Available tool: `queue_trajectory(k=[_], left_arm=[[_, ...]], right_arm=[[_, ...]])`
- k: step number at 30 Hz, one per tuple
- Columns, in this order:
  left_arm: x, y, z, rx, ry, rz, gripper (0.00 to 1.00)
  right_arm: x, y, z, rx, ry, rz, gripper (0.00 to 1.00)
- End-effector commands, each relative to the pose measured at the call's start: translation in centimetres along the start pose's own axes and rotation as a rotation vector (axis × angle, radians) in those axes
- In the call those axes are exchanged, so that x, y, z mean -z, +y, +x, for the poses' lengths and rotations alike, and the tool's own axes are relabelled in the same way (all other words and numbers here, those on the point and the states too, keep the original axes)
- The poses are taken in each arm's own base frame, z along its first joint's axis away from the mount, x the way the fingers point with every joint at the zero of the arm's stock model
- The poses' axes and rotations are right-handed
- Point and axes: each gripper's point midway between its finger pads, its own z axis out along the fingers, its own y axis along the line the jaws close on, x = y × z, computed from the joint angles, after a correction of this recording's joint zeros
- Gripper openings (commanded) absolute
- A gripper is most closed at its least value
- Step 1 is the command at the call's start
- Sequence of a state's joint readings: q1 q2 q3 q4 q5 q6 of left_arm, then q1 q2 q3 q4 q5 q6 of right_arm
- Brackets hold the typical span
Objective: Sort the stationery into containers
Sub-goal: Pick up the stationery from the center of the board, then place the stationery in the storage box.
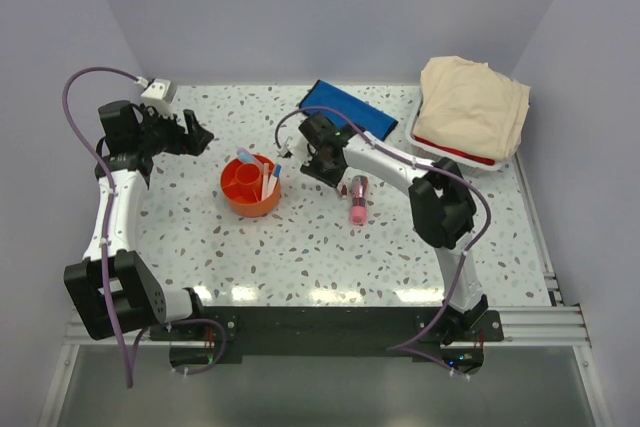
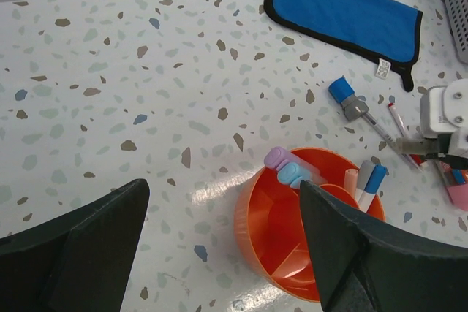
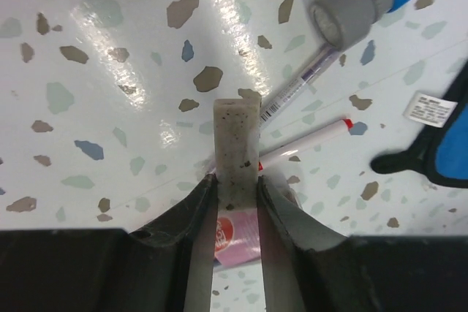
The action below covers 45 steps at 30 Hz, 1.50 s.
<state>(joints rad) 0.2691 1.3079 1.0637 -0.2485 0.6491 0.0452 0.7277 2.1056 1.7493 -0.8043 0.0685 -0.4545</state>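
My right gripper point(image 3: 235, 180) is shut on a beige speckled eraser block point(image 3: 236, 133), low over the table just in front of the blue pouch point(image 1: 350, 110). Under it lie a blue-capped pen point(image 3: 344, 20), a thin white pen with red ends point(image 3: 307, 144) and a pink tube point(image 3: 238, 242). The pink tube point(image 1: 358, 209) also shows from above. The orange tub point(image 2: 252, 224) holds a lilac marker point(image 2: 278, 157), a light-blue one point(image 2: 292, 174) and blue-capped markers point(image 2: 374, 180). My left gripper point(image 2: 223, 246) stands open, empty, up and to the left of the tub point(image 1: 232, 203).
A white basket with red and beige cloth point(image 1: 470, 107) stands at the back right. A small white camera point(image 1: 158, 93) sits on my left wrist. The pouch's white tag point(image 3: 430, 107) lies near my right fingers.
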Motion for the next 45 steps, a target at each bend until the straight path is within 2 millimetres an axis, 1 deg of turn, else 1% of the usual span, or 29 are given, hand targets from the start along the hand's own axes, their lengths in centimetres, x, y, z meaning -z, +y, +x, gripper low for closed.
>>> queue_trajectory(k=[1, 5, 6, 8, 9, 11, 12, 13, 14, 15, 16, 17, 18, 19, 20, 22, 23, 24, 26, 27, 29, 31, 34, 37, 39, 40, 45], left_arm=[[-0.3, 0.3, -1.2, -0.013, -0.05, 0.01, 0.88], [-0.3, 0.8, -1.0, -0.016, -0.044, -0.014, 0.88], [-0.3, 0.8, -0.7, -0.014, -0.04, -0.016, 0.88], [-0.2, 0.9, -0.6, -0.006, -0.041, -0.025, 0.88], [-0.2, 0.9, -0.3, -0.002, -0.037, -0.027, 0.88], [-0.1, 1.0, 0.0, 0.002, -0.031, -0.039, 0.88], [-0.1, 1.1, 0.2, 0.005, -0.027, -0.046, 0.88], [0.0, 1.2, 0.3, 0.004, -0.024, -0.054, 0.88], [0.1, 1.4, 0.4, 0.001, -0.019, -0.069, 0.88], [0.1, 1.6, 0.8, 0.0, -0.012, -0.078, 0.88], [0.3, 1.7, 0.7, -0.003, -0.012, -0.087, 0.88], [0.4, 2.1, 0.9, -0.005, -0.008, -0.111, 0.88], [0.5, 2.2, 1.0, -0.008, -0.005, -0.123, 0.88], [0.7, 2.4, 1.1, -0.01, -0.004, -0.137, 0.88], [0.8, 2.8, 1.2, -0.004, -0.004, -0.16, 0.88], [0.9, 3.0, 1.8, 0.007, 0.007, -0.17, 0.89], [0.9, 3.2, 2.3, 0.017, 0.022, -0.173, 0.89], [0.8, 3.1, 2.9, 0.026, 0.037, -0.17, 0.89], [0.8, 3.3, 4.2, 0.034, 0.072, -0.179, 0.89], [0.7, 3.5, 5.1, 0.043, 0.09, -0.184, 0.88], [0.5, 3.8, 6.1, 0.05, 0.106, -0.196, 0.88], [0.4, 4.1, 6.7, 0.059, 0.128, -0.199, 0.88], [0.7, 4.0, 6.7, 0.053, 0.136, -0.198, 0.88], [0.9, 4.0, 6.8, 0.037, 0.143, -0.198, 0.88], [1.0, 3.9, 7.0, 0.029, 0.149, -0.196, 0.88], [1.0, 3.9, 7.3, 0.034, 0.157, -0.195, 0.88], [1.1, 3.7, 7.6, 0.045, 0.163, -0.19, 0.88]], right_arm=[[6.7, -1.7, -3.4, 0.015, -0.122, 0.065, 0.27], [10.2, -1.6, -5.5, 0.027, -0.222, 0.06, 0.27], [11.6, -1.8, -6.5, 0.033, -0.265, 0.069, 0.27], [12.7, -1.0, -7.8, 0.058, -0.314, 0.031, 0.27], [13.5, -1.0, -8.8, 0.073, -0.345, 0.031, 0.27], [13.9, 0.5, -10.2, 0.102, -0.378, -0.005, 0.28], [14.7, 0.7, -11.2, 0.11, -0.406, -0.007, 0.28], [14.3, 1.2, -11.7, 0.115, -0.406, -0.018, 0.28], [14.4, 2.3, -12.4, 0.13, -0.421, -0.04, 0.28], [14.9, 2.8, -13.1, 0.132, -0.444, -0.056, 0.28], [14.5, 3.6, -13.5, 0.138, -0.443, -0.075, 0.28], [14.7, 4.9, -14.0, 0.156, -0.455, -0.104, 0.28], [14.8, 5.5, -14.4, 0.162, -0.464, -0.119, 0.28], [14.6, 6.3, -14.5, 0.173, -0.463, -0.137, 0.28], [14.4, 7.7, -14.8, 0.195, -0.464, -0.169, 0.28], [14.2, 9.2, -15.0, 0.21, -0.464, -0.21, 0.27], [13.8, 10.2, -15.1, 0.223, -0.455, -0.227, 0.27], [13.8, 10.9, -15.2, 0.222, -0.456, -0.247, 0.27], [13.4, 11.9, -15.3, 0.225, -0.45, -0.263, 0.27], [12.9, 12.3, -15.4, 0.219, -0.442, -0.273, 0.27], [12.4, 13.1, -15.6, 0.218, -0.438, -0.281, 0.26], [11.3, 13.6, -15.9, 0.211, -0.42, -0.279, 0.26], [10.0, 14.4, -16.7, 0.202, -0.405, -0.258, 0.25], [9.1, 14.9, -17.3, 0.201, -0.4, -0.24, 0.25], [8.6, 14.9, -17.5, 0.202, -0.396, -0.228, 0.25], [7.9, 15.1, -17.5, 0.197, -0.384, -0.228, 0.25], [6.9, 14.8, -17.7, 0.165, -0.372, -0.204, 0.25]])
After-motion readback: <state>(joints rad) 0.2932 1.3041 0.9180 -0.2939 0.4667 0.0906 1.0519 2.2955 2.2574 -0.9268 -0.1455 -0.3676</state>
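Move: Some 19 cm to the left of the right hand, which already holds the eraser just off the board, and about 3 cm nearer the base stands the orange organizer, its middle about level with the hand. The blue-capped bottle lies some 7 cm ahead and 2 cm left, the pink marker about 7 cm right and 3 cm back, both about 4 cm below. From the left hand, the organizer is about 10 cm right, 5 cm back and 16 cm below. Lifting the pinched eraser steeply by about 17 cm, the right hand swings left, then curves back towards the base and sinks about 10 cm beside the organizer's near side, some 20 cm farther left than it began; its wrist turns counter-clockwise and tilts so the fingers point down-left, grip kept. The open, empty left hand sinks, easing left and back and tipping down. ##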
